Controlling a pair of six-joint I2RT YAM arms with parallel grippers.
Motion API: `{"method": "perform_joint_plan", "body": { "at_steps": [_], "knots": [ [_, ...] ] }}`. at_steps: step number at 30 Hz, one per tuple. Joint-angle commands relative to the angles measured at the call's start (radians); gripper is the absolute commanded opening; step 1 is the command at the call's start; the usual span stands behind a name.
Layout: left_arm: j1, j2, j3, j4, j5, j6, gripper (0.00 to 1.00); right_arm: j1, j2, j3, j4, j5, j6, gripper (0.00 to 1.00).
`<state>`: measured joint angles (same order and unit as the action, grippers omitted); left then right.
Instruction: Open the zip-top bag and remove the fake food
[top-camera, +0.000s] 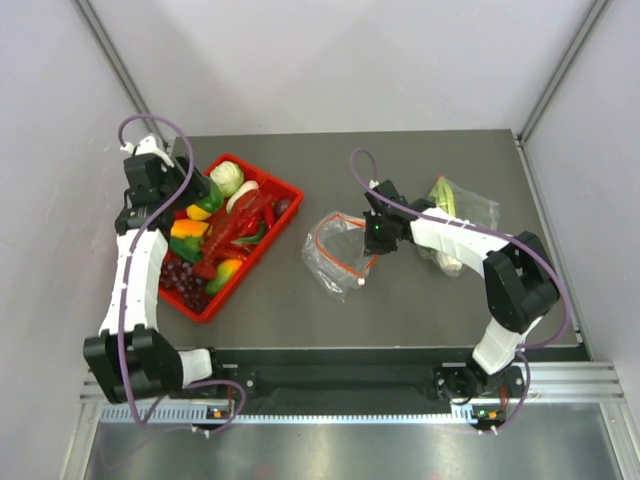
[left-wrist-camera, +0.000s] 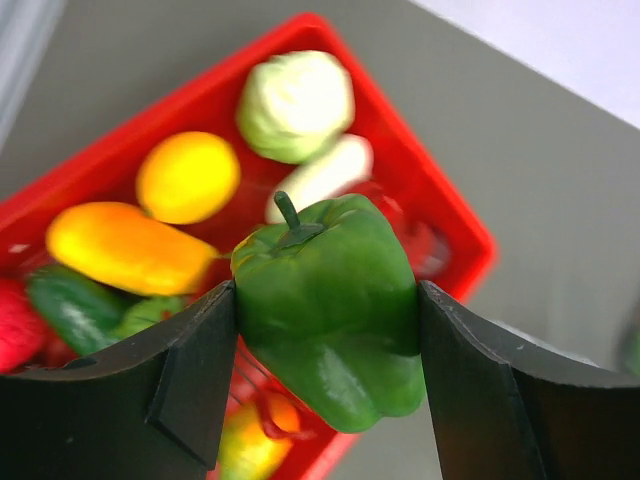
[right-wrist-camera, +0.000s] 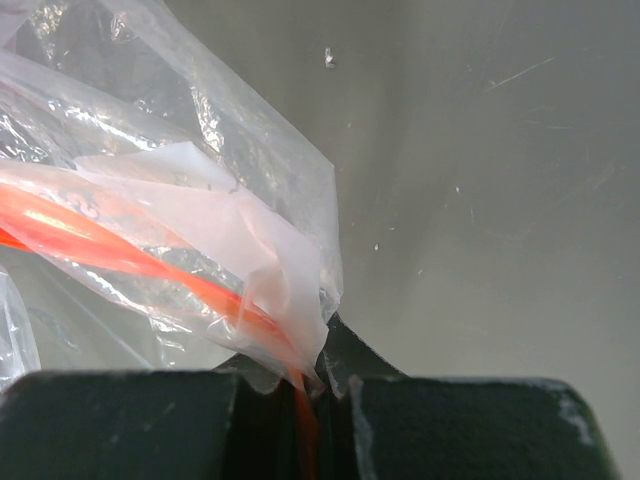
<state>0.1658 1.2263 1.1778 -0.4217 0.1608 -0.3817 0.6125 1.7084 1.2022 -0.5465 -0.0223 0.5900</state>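
Observation:
The zip-top bag (top-camera: 338, 252) lies crumpled and clear at the table's middle. My right gripper (top-camera: 377, 238) is shut on its right edge, with the red-orange zip strip (right-wrist-camera: 100, 240) pinched between the jaws (right-wrist-camera: 305, 395). No food shows inside the bag (right-wrist-camera: 150, 150). My left gripper (top-camera: 203, 197) hangs over the red tray (top-camera: 283, 216), shut on a dark green toy pepper (left-wrist-camera: 330, 300) that fills the gap between the fingers (left-wrist-camera: 200, 370). More fake food lies in the tray: a pale green cabbage (top-camera: 227, 178) and long red chili pieces (top-camera: 240, 222).
The tray also holds yellow and orange toy fruits (left-wrist-camera: 188, 177) and dark purple grapes (top-camera: 185, 280). A second clear bag with a white-and-green leek (top-camera: 462, 208) lies under the right arm at the back right. Grey walls close in the table on both sides.

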Motion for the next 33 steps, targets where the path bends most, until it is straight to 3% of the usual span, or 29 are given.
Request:
{"method": "perform_joint_plan", "body": {
  "at_steps": [1, 12, 20, 23, 26, 28, 29, 31, 32, 33],
  "knots": [
    [0.014, 0.076, 0.023, 0.110, -0.133, 0.037, 0.00, 0.001, -0.044, 0.002, 0.031, -0.008, -0.013, 0.00],
    [0.012, 0.320, 0.034, 0.253, -0.208, -0.045, 0.00, 0.003, -0.029, 0.014, 0.026, -0.022, -0.024, 0.00],
    [0.011, 0.400, 0.023, 0.274, -0.182, -0.048, 0.00, 0.003, -0.013, 0.031, 0.025, -0.031, -0.019, 0.00],
    [0.011, 0.409, 0.020, 0.271, -0.165, -0.028, 0.18, 0.004, -0.010, 0.034, 0.020, -0.030, -0.024, 0.00],
    [0.011, 0.397, 0.016, 0.256, -0.119, -0.013, 0.50, 0.003, -0.009, 0.037, 0.017, -0.028, -0.024, 0.00],
    [0.009, 0.369, 0.000, 0.256, -0.103, -0.003, 0.59, 0.003, -0.009, 0.039, 0.019, -0.027, -0.022, 0.00],
    [0.009, 0.346, -0.004, 0.258, -0.092, 0.004, 0.72, 0.003, -0.009, 0.040, 0.017, -0.027, -0.022, 0.00],
    [0.009, 0.328, -0.017, 0.262, -0.025, 0.017, 0.87, 0.003, -0.007, 0.045, 0.017, -0.028, -0.021, 0.00],
    [0.009, 0.312, -0.018, 0.259, 0.003, 0.026, 0.99, 0.003, -0.007, 0.048, 0.019, -0.028, -0.021, 0.00],
    [0.011, 0.306, -0.024, 0.255, 0.025, 0.023, 0.99, 0.003, -0.006, 0.051, 0.016, -0.027, -0.024, 0.00]
  ]
}}
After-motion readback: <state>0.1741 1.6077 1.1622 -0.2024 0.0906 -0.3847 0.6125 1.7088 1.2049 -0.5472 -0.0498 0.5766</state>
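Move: The green pepper is still held in the left hand; the spot it is taken to, in the far part of the red tray, lies about 7 cm ahead, 3 cm left and 20 cm below that hand. Around that spot, the cabbage sits some 10 cm beyond it, the lemon about 6 cm to its left, and the orange pepper 8 cm left of it and 3 cm nearer. From the right hand, the spot is about 12 cm ahead and 35 cm left. Keeping hold of the green pepper, the left hand sinks about 12 cm while reaching some 7 cm forward and a little left, down into the space beside the lemon and short of the cabbage, with the fingers tipping about 10 degrees further down. It levels off there, drifts back right a couple of centimetres and spreads its fingers nearly full width, letting go of the pepper on both sides. ##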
